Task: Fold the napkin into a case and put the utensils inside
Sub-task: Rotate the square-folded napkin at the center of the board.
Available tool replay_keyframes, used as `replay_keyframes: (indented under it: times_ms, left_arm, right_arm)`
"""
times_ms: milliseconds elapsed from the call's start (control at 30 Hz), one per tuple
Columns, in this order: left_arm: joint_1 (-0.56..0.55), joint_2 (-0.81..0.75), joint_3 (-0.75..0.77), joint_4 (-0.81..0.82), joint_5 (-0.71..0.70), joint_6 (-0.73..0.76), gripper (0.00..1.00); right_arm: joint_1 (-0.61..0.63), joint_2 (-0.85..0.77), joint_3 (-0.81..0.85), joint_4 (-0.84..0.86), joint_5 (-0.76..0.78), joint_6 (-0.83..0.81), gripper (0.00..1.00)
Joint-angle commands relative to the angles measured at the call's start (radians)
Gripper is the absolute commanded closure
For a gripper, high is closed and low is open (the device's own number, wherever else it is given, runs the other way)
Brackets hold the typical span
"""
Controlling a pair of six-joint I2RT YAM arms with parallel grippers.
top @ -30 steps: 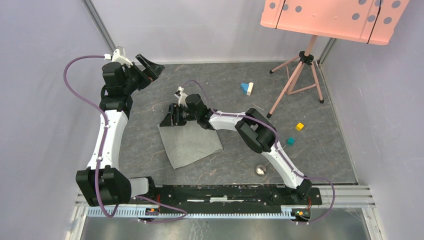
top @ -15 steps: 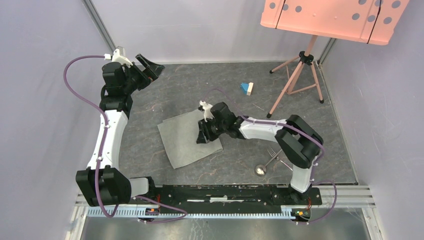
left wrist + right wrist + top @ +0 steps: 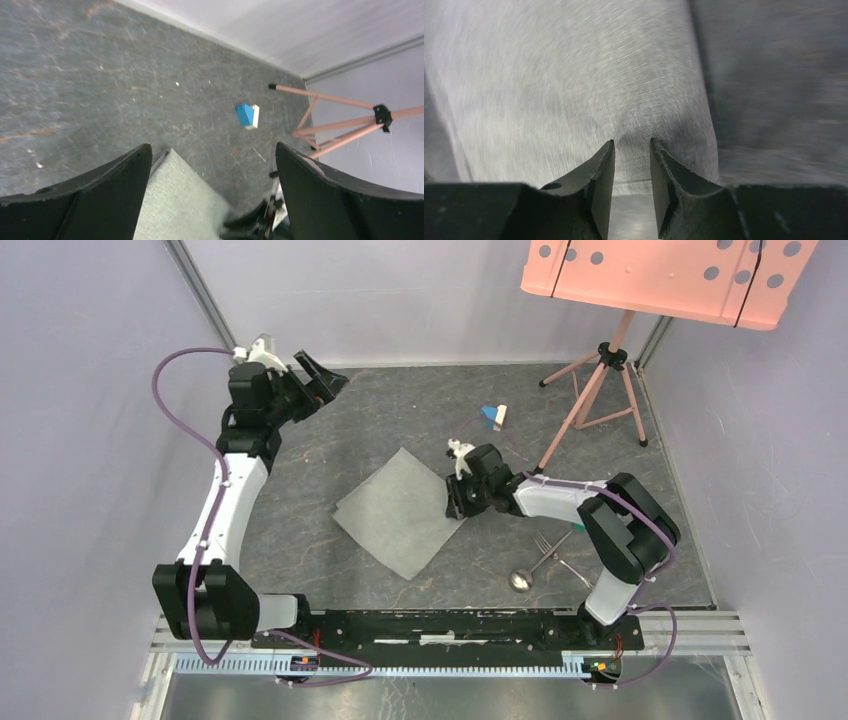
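Note:
The light grey napkin lies flat as a diamond in the middle of the table, also seen in the left wrist view and the right wrist view. My right gripper sits at its right corner. Its jaws are drawn close, with nothing pinched between the tips. The silver fork and spoon lie right of the napkin, near the right arm. My left gripper hangs wide open at the far left, holding nothing. No case shape shows.
A blue and white block lies behind the right gripper. A pink tripod with a pink board on top stands at the back right. Walls close in the table on three sides.
My right gripper swept from the napkin's far left corner across to the right while its jaws narrowed. The napkin swung round into a diamond and shifted right. The left arm edged slightly right.

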Motion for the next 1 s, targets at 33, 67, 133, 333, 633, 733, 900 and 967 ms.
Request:
replay_keyframes:
  times_ms: [33,67,133,333,633,733,900,967]
  left_arm:
    - [-0.101,0.086,0.007,-0.007,-0.009,0.049,0.01]
    - [-0.133,0.114,0.008,-0.018,-0.017,0.060,0.01]
    - [-0.188,0.183,0.022,-0.057,-0.038,0.088,0.01]
    - [-0.251,0.371,0.015,-0.128,-0.012,0.057,0.11]
    - [-0.293,0.333,-0.219,0.049,-0.084,-0.021,0.39]
    - [-0.321,0.361,-0.229,0.065,-0.110,-0.007,0.42]
    - [-0.322,0.398,-0.218,0.082,-0.127,0.014,0.53]
    - [-0.322,0.408,-0.202,0.078,-0.140,0.030,0.54]
  right_arm:
    - [-0.123,0.054,0.110,-0.119,0.374,-0.227,0.52]
    - [-0.135,0.099,0.192,-0.153,0.399,-0.261,0.51]
    - [-0.145,0.176,0.355,-0.230,0.414,-0.273,0.47]
    - [-0.174,0.155,0.432,-0.097,0.245,-0.160,0.32]
    - [-0.296,-0.028,0.050,0.176,0.046,-0.151,0.32]
    - [-0.366,-0.102,-0.039,0.200,0.028,-0.127,0.32]
    - [-0.444,-0.143,-0.090,0.233,-0.057,-0.101,0.32]
    - [-0.453,-0.138,-0.093,0.231,-0.062,-0.101,0.32]
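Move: The right hand's fingertips rest on the square-folded napkin near its right corner; the napkin's middle lies about 12 cm to the left, level fore and aft, a centimetre or two below. The spoon bowl is some 17 cm right and 16 back, the nearest tripod foot 21 right and 11 ahead, the blue-and-white block 10 right and 24 ahead. From the raised left hand the napkin's middle is about 14 cm back, 13 right and 30 below. With fingertips on the napkin, the right hand drags its right corner about 15 cm forward and some to the right, turning it counter-clockwise, then lifts off, fingers opening, and draws back and 10 cm right to just beyond its right edge. Meanwhile the left hand swoops down some 25 cm and 11 right, tipping its fingers down and half closing them, to hover low by the far left corner. ##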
